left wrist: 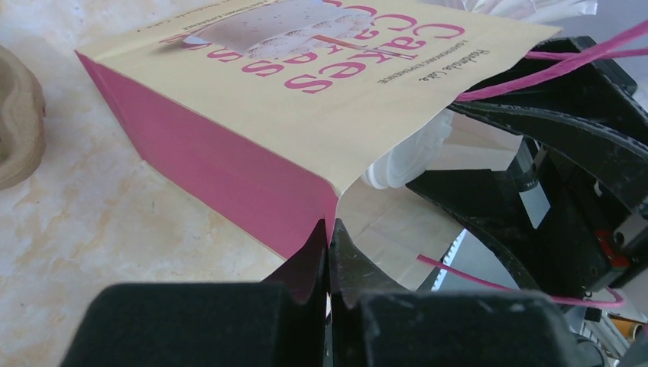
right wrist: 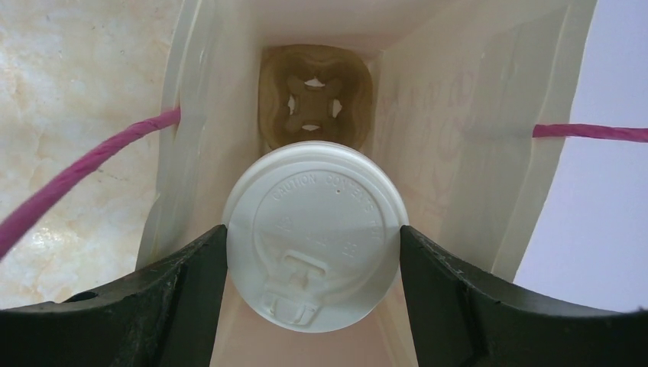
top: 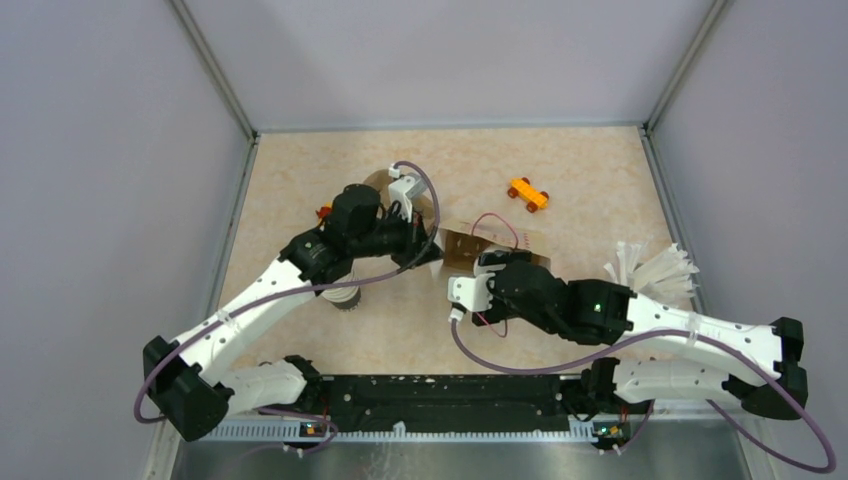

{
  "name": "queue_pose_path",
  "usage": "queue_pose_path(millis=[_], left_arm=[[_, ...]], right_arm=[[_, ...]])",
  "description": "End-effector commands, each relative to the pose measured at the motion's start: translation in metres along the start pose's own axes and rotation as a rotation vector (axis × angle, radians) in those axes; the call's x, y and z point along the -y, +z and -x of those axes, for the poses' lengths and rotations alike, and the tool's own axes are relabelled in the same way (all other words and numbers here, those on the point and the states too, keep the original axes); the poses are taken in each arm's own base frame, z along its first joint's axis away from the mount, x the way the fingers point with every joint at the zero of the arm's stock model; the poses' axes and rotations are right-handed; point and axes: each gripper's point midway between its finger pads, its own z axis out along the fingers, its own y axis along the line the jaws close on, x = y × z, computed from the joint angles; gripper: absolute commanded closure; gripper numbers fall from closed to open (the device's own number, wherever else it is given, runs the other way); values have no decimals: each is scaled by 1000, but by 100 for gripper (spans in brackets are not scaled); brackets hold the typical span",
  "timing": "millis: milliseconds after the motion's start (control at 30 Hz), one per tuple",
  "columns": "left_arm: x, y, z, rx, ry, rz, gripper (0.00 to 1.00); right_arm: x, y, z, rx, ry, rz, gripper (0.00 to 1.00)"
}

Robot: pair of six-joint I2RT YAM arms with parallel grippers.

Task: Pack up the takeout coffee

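Note:
The takeout coffee (right wrist: 313, 229), a white cup with a round white plastic lid, sits between the fingers (right wrist: 200, 264) of my right gripper (right wrist: 314, 238), which press on both sides of the lid. It is inside the mouth of a cream paper bag (right wrist: 458, 130) with pink string handles. A brown cardboard cup holder (right wrist: 315, 95) lies at the bag's far end. My left gripper (left wrist: 328, 229) is shut on the bag's (left wrist: 306, 99) open edge at its pink side. From above, both grippers meet at the bag (top: 462, 250).
An orange toy car (top: 527, 193) sits at the back right. A cup bristling with white sticks (top: 655, 268) stands at the right. A stack of cups (top: 345, 297) shows under the left arm. A brown cardboard tray (left wrist: 15, 122) lies behind it.

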Motion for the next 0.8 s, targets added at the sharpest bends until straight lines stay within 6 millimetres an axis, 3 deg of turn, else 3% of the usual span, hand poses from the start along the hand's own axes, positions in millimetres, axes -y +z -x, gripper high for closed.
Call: queue_pose_path(millis=[0, 167, 300, 533, 633, 767], left_arm=[[12, -8, 7, 55, 66, -72, 98], [2, -5, -9, 16, 81, -47, 98], [-4, -7, -12, 7, 60, -7, 91], [-9, -15, -12, 37, 26, 41, 66], [-17, -17, -17, 40, 16, 83, 63], [-23, -18, -15, 63, 7, 118, 52]], right_arm=[[4, 1, -1, -22, -4, 2, 46], [5, 7, 6, -16, 24, -3, 46], [5, 10, 10, -24, 35, 4, 46], [8, 15, 9, -21, 75, -44, 47], [9, 17, 12, -16, 75, -52, 47], [7, 22, 14, -18, 63, -43, 47]])
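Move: The left fingertips are shut right at the bag's near left mouth edge, which lies about 2 cm to their right and 1 cm below; the held lidded cup is some 13 cm right and 3 cm back, the spare cup tray about 18 cm ahead, 6 cm left and 12 cm below. For the right hand, already holding the cup in the bag's mouth, the bagged cup tray lies about 6 cm ahead, 8 cm left, 6 cm below; the mouth edge is 11 cm left and 3 cm ahead. Ease the left gripper down about 2 cm and slightly back beside the bag's mouth edge, then draw it some 2 cm left and spread its fingers to nearly half open. Keep the right fingers round the cup's lid, lower it about 2.5 cm in the bag's mouth, then shift it about 1 cm left with a slight rise. ##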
